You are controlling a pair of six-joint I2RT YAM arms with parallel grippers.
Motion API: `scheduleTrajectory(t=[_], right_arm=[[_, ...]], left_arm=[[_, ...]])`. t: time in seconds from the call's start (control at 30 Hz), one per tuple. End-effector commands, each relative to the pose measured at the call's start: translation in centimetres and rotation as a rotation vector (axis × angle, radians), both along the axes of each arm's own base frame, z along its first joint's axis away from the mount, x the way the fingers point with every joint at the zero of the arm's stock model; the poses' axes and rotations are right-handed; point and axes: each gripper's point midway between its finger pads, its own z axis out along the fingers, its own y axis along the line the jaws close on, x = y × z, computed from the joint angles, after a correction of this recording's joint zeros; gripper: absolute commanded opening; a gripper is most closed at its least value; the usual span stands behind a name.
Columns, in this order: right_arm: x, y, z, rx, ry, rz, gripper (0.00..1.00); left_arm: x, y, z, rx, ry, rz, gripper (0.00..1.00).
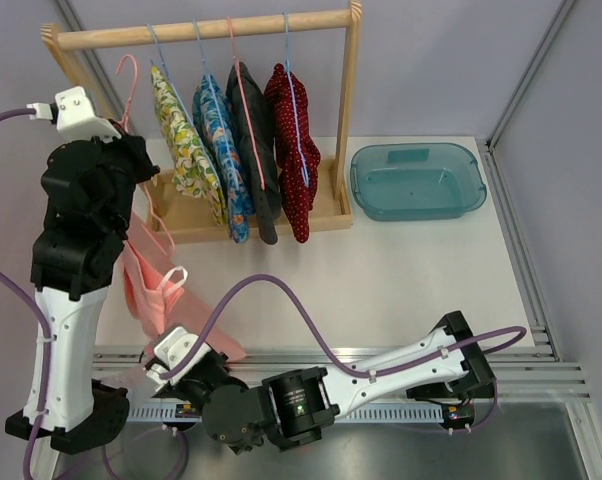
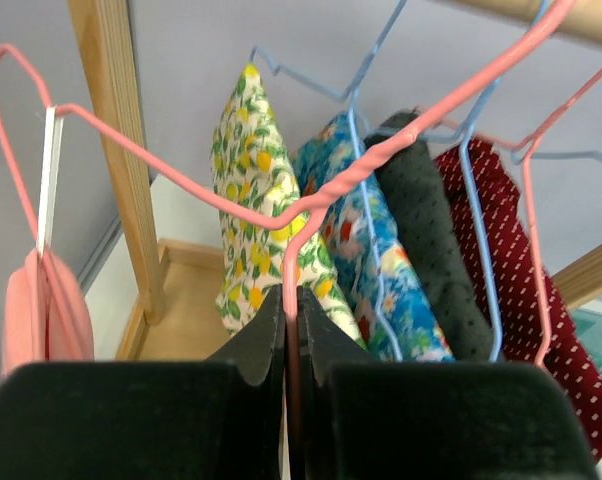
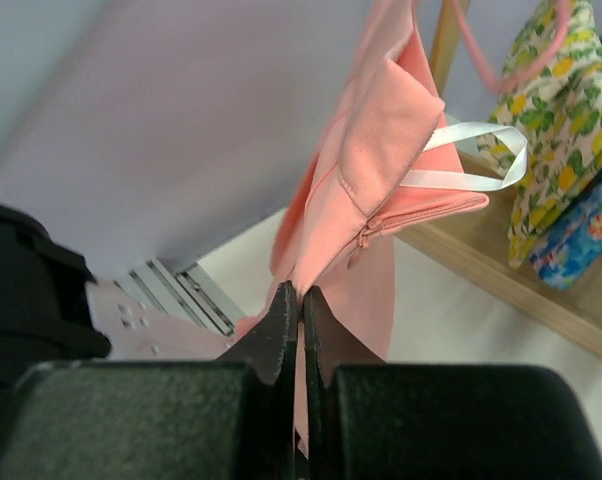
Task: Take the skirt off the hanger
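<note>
The pink skirt [image 1: 149,275] hangs by white loops from a pink wire hanger [image 1: 129,78], off the rack and left of it. My left gripper [image 1: 133,160] is shut on the hanger's wire [image 2: 366,165] just below its twisted neck, the jaws [image 2: 292,292] pinching it. In the left wrist view the skirt [image 2: 41,310] dangles at the left from a white strap [image 2: 49,170]. High above the table's front edge, my right gripper [image 1: 169,358] is shut on the skirt's lower fabric [image 3: 381,150], with cloth pinched between the fingertips [image 3: 301,290].
A wooden rack [image 1: 201,30] at the back holds a lemon-print garment [image 1: 186,140], a blue floral one [image 1: 221,150], a dark one [image 1: 256,150] and a red dotted one [image 1: 296,150]. A teal bin [image 1: 416,180] sits to the right. Metal rails [image 1: 541,375] edge the front.
</note>
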Motion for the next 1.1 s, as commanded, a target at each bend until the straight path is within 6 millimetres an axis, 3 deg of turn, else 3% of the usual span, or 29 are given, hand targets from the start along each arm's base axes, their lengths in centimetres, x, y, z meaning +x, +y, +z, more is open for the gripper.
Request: scheduleTrajectory(t=[0.0,0.07,0.17,0.27,0.37,0.4,0.47,0.5,0.57,0.6,0.63,0.7,0.77,0.9,1.0,1.07], right_arm=[[-4.5,-1.3,-1.5,0.041,0.056,0.062,0.0],[-3.9,-1.9,-3.7,0.008,0.063,0.016,0.0],[-3.0,-2.1,-5.1,0.004,0.078,-0.023,0.0],[-2.0,-1.7,-5.4,0.01,0.095,-0.022,0.0],[0.7,-1.3,-4.8,0.022,0.082,-0.041,0.0],[2.4,-1.3,-4.4,0.029,0.075,-0.066,0.0],[4.5,-1.4,-3.3,0.029,0.034,-0.092,0.0],[6.7,-1.8,-2.6,0.037,0.028,-0.129,0.0],[8.6,-2.3,-1.5,0.043,0.009,-0.138,0.0],[9.8,-2.8,-0.8,0.055,0.004,-0.151,0.0],[11.7,-3.1,-0.3,0.059,-0.003,-0.17,0.0],[13.8,-3.9,0.6,0.056,-0.024,-0.197,0.0],[16.8,-4.9,0.9,0.044,-0.041,-0.245,0.0],[20.5,-6.4,0.3,0.016,-0.035,-0.289,0.0],[22.8,-7.4,-2.1,-0.01,0.004,-0.322,0.0],[23.4,-8.1,-4.9,-0.033,0.042,-0.343,0.0]], left_arm=[[-0.7,0.4,8.1,0.015,-0.238,-0.006,0.0],[-2.2,0.3,10.0,-0.003,-0.277,-0.033,0.0],[-3.9,-0.3,11.1,-0.035,-0.296,-0.087,0.0],[-5.3,-1.5,10.6,-0.086,-0.264,-0.163,0.0],[-6.6,-3.9,8.5,-0.153,-0.189,-0.3,0.0],[-6.5,-4.8,6.6,-0.165,-0.125,-0.338,0.0],[-7.5,-6.8,4.7,-0.21,-0.053,-0.446,0.0],[-8.4,-7.7,2.6,-0.219,0.027,-0.502,0.0],[-9.7,-8.3,-0.6,-0.244,0.152,-0.535,0.0],[-11.3,-8.3,-0.9,-0.258,0.144,-0.556,0.0],[-11.4,-8.9,-3.8,-0.301,0.222,-0.564,0.0],[-12.7,-9.0,-5.4,-0.332,0.243,-0.576,0.0],[-14.4,-8.7,-8.8,-0.36,0.321,-0.562,0.0],[-16.6,-6.8,-12.9,-0.399,0.431,-0.435,0.0],[-18.6,-7.6,-13.2,-0.439,0.47,-0.493,0.0],[-19.6,-8.0,-13.1,-0.466,0.488,-0.516,0.0]])
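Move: Behind the left hand, which grips the pink hanger, the skirt's waistband is pinched in the right fingers, some 30 cm back, 4 cm right and 9 cm lower. A white strap still hangs on the hanger's left end, roughly 12 cm left of the left hand, 4 cm ahead and level. The yellow floral garment stands about 12 cm ahead, 6 cm right and 12 cm below. From the right hand, the gripped hanger lies about 30 cm ahead, 4 cm left, 9 cm up. Pulling the skirt and hanger apart, the right hand drops about 8 cm with the waistband still pinched, while the left lifts the hanger 4 cm and draws back. The right then carries the skirt 23 cm forward and somewhat right towards the garments; the left swings back, down and right, tipping down and turning clockwise some 25 degrees, its left side lowering. ##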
